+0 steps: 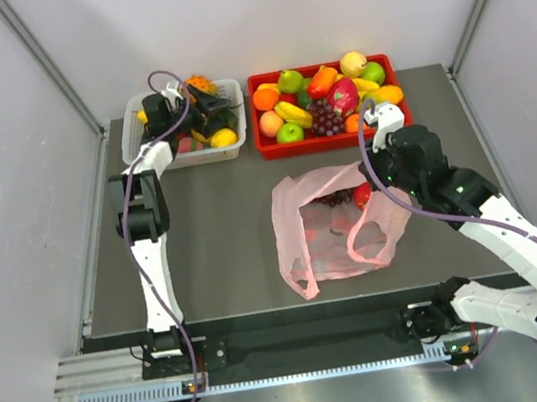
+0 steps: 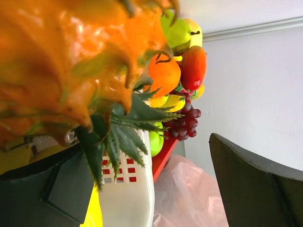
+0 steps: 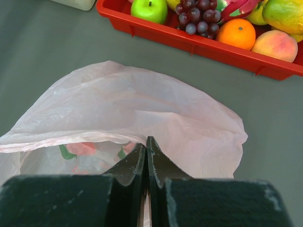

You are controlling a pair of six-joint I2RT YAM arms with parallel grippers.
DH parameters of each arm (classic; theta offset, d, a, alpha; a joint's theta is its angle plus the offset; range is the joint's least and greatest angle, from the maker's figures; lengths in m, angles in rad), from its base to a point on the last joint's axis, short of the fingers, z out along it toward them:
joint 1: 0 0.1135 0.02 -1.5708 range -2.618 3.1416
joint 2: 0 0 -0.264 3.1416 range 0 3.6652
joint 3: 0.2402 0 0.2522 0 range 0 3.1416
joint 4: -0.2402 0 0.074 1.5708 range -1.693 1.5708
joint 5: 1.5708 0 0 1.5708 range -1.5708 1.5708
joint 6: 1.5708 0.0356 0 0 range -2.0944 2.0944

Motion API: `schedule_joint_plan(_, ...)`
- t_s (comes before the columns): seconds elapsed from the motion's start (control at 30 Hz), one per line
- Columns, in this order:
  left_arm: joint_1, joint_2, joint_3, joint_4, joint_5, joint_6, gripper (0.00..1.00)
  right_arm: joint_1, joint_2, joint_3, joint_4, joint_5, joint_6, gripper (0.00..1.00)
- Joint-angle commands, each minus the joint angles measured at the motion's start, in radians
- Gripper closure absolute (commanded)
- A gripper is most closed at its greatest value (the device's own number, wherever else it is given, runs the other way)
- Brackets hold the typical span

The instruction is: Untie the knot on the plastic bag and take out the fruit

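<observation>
The pink plastic bag (image 1: 325, 243) lies mid-table with its mouth open and its handle loops loose; no knot is in view. My right gripper (image 1: 381, 192) is shut on the bag's rim (image 3: 94, 137) and holds it up. Fruit remains inside: a dark grape bunch (image 1: 334, 198), a red piece (image 1: 362, 195), and reddish shapes (image 3: 80, 149) seen through the plastic. My left gripper (image 1: 194, 96) hovers over the white basket (image 1: 132, 130) with its jaws wide open. An orange-brown pineapple (image 2: 61, 61) with a green crown sits close against its left finger (image 2: 47, 189).
The white basket (image 2: 128, 198) holds several fruits, including a yellow one (image 1: 224, 137). A red tray (image 1: 262, 146) full of fruit stands beside it at the back, also in the right wrist view (image 3: 199, 45). White walls enclose the table on three sides.
</observation>
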Motion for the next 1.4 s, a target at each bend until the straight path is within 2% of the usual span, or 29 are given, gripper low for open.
schedule_joint_plan(0.0,0.01,-0.163,-0.011,-0.026,-0.016,0.064,0.01,-0.01,0.003,0.033,0.043,0.016,-0.003,1.0)
schedule_joint_plan(0.17,0.012,-0.341,-0.1,-0.043,-0.016,0.089,0.01,-0.01,0.006,0.048,0.043,0.015,0.001,1.0)
schedule_joint_plan(0.4,0.01,-0.591,-0.246,-0.38,-0.187,0.262,0.01,-0.01,0.007,0.079,0.022,0.006,0.008,1.0)
schedule_joint_plan(0.57,-0.038,-0.833,-0.431,-0.36,-0.243,0.302,0.01,-0.01,-0.002,0.079,0.016,0.01,0.011,1.0)
schedule_joint_plan(0.7,-0.193,-1.017,-0.681,-0.262,-0.272,0.31,0.01,-0.01,0.003,0.083,0.007,0.001,0.013,1.0)
schedule_joint_plan(0.73,-0.286,-1.089,-0.723,-0.247,-0.289,0.313,0.01,-0.01,0.004,0.083,0.004,-0.002,0.013,1.0)
schedule_joint_plan(0.8,-0.382,-1.157,-0.844,-0.195,-0.338,0.311,0.01,-0.008,0.003,0.086,-0.001,-0.005,0.013,1.0)
schedule_joint_plan(0.83,-0.476,-1.223,-0.879,-0.173,-0.356,0.31,0.02,-0.009,0.001,0.088,-0.004,-0.008,0.014,1.0)
schedule_joint_plan(0.9,-0.563,-1.292,-0.977,-0.14,-0.446,0.307,0.07,-0.01,0.004,0.094,-0.016,-0.01,0.013,1.0)
schedule_joint_plan(0.93,-0.642,-1.355,-1.004,-0.132,-0.47,0.305,0.1,-0.01,0.004,0.097,-0.016,-0.011,0.011,1.0)
schedule_joint_plan(1.03,-0.774,-1.45,-1.083,-0.089,-0.563,0.285,0.32,-0.009,0.006,0.095,-0.023,-0.014,0.011,1.0)
schedule_joint_plan(1.13,-0.888,-1.481,-1.122,-0.017,-0.608,0.27,0.58,-0.01,0.015,0.094,-0.027,-0.016,0.011,1.0)
schedule_joint_plan(1.17,-0.916,-1.478,-1.137,0.011,-0.612,0.255,0.69,-0.01,0.015,0.089,-0.03,-0.016,0.011,1.0)
schedule_joint_plan(1.23,-0.986,-1.428,-1.139,0.072,-0.614,0.261,0.73,-0.011,0.013,0.085,-0.033,-0.013,0.011,1.0)
schedule_joint_plan(1.37,-1.043,-1.306,-1.122,0.118,-0.671,0.281,0.85,-0.01,0.012,0.083,-0.036,-0.014,0.016,1.0)
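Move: The red fruit still in the plastic bag lies about 29 cm back and 30 cm right of my left hand, some 12 cm lower; the grapes are beside it, about 7 cm to its left. The pineapple just let go lies about 6 cm ahead and 5 cm left of that hand, slightly below. From my right hand, pinching the bag's raised edge, the red fruit is some 4 cm ahead, 2 cm right and 22 cm down, the grapes about 4 cm ahead, 5 cm left. I lift my open left hand some 18 cm away from the pineapple in the white basket, already drawing back, then swing it quickly back and to the right, nearly 50 cm back in all and about 20 cm right, towards the bag. On the way I turn the wrist about 25 degrees clockwise, tip the fingers and nearly shut them. My right hand stays put, still pinching the bag's edge up. ##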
